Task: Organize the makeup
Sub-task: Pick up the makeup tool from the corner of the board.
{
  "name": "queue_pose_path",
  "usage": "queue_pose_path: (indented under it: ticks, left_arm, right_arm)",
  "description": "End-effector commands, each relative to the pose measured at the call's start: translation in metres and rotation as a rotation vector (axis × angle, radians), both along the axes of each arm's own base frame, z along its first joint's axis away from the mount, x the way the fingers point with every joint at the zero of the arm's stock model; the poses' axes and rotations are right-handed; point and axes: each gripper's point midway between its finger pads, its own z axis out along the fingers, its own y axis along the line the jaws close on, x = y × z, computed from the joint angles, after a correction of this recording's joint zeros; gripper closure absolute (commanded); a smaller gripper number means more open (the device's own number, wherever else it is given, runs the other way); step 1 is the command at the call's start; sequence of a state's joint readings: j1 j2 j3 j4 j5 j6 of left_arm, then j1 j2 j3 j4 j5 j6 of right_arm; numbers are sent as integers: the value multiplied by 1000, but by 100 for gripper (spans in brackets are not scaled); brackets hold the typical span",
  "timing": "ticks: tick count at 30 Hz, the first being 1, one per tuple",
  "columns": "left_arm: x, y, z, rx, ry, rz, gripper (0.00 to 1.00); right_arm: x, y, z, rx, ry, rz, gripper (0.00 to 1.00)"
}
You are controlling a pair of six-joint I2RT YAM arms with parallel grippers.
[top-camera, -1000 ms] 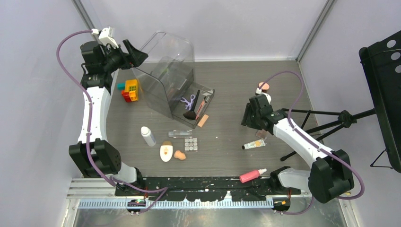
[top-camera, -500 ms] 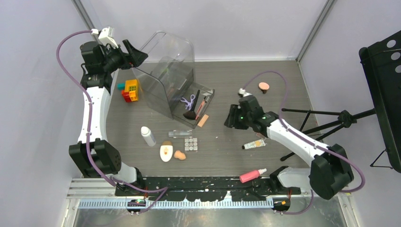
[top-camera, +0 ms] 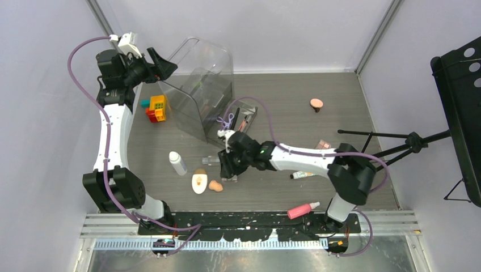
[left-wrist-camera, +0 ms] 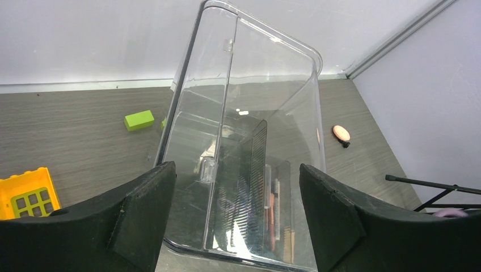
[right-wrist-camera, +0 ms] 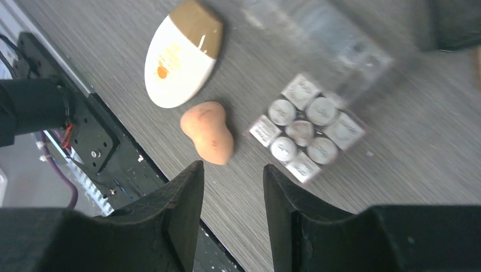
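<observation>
My right gripper (top-camera: 228, 167) hangs open over the makeup at the table's middle, its jaws empty. In its wrist view the gripper (right-wrist-camera: 232, 170) is just short of a peach sponge (right-wrist-camera: 208, 131) and a square-pan palette (right-wrist-camera: 309, 126). A white oval compact (right-wrist-camera: 181, 54) lies beyond them, and a clear bottle (right-wrist-camera: 334, 39) is blurred. A white bottle (top-camera: 177, 163) stands to the left. My left gripper (top-camera: 161, 61) is open at the top corner of the clear case (left-wrist-camera: 255, 113), which stands beyond the wide-set fingers (left-wrist-camera: 142, 209).
A cream tube (top-camera: 303, 174) and a pink bottle (top-camera: 302, 210) lie front right. A peach-headed brush (top-camera: 316, 103) sits far right. Toy bricks (top-camera: 155, 107) lie left of the case. A drawer (top-camera: 235, 127) with a brush stands pulled out. A tripod (top-camera: 397, 144) stands at the right.
My right arm has swung from the right side of the table leftward to above the palette and sponge, its jaws narrowing a little. The left arm has not moved.
</observation>
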State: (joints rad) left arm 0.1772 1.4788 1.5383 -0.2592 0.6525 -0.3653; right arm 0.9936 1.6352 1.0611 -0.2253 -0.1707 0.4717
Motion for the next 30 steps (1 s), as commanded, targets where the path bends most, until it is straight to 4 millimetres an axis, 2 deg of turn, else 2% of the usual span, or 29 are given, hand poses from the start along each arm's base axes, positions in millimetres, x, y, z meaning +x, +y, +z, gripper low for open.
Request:
queue_pose_path:
  ticks: [1,7,13,21,25,30]
  left_arm:
    - [-1,0,-19,-30,69,-6,18]
    - [-1,0,-20,-30,71,-4,18]
    - [-1,-1,-19,-30,68,-7,18]
    - [-1,1,-19,-30,68,-5,18]
    - [-1,0,-19,-31,70,-5,18]
    - [-1,0,-19,-33,69,-8,18]
  right_arm:
    - [-4,37,6,19,-70,75,51]
    - [-18,56,-15,-31,-63,134,51]
    - [-22,54,-28,-70,-53,154,51]
    - [-29,56,-41,-89,-16,191,51]
    - [-35,60,-42,-74,8,218,52]
    - [-40,61,-42,-64,29,244,60]
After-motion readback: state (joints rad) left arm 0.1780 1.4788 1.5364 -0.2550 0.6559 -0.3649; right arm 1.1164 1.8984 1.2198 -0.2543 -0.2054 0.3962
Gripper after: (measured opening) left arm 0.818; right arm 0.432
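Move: The makeup tool, the peach peanut-shaped sponge, lies about 6 cm left of the right hand, 4 cm back and some 6 cm below. At the same depth, the white sunscreen bottle lies roughly 12 cm left and 2 cm back, the round-pot tray is right under the hand about 1 cm ahead, and the clear box is 6 cm left, 5 cm ahead. From the idle left hand the makeup tool is some 30 cm back, 16 cm right and 37 cm below. Onto the makeup tool comes the right hand, swinging left, back and down off the tray, then sinking almost straight, about 5 cm lower in all and 5 cm to the left. It turns some 10 degrees counter-clockwise, tips slightly steeper, and at the end edges a little farther back as the half-open fingers begin to close astride the near lobe. ##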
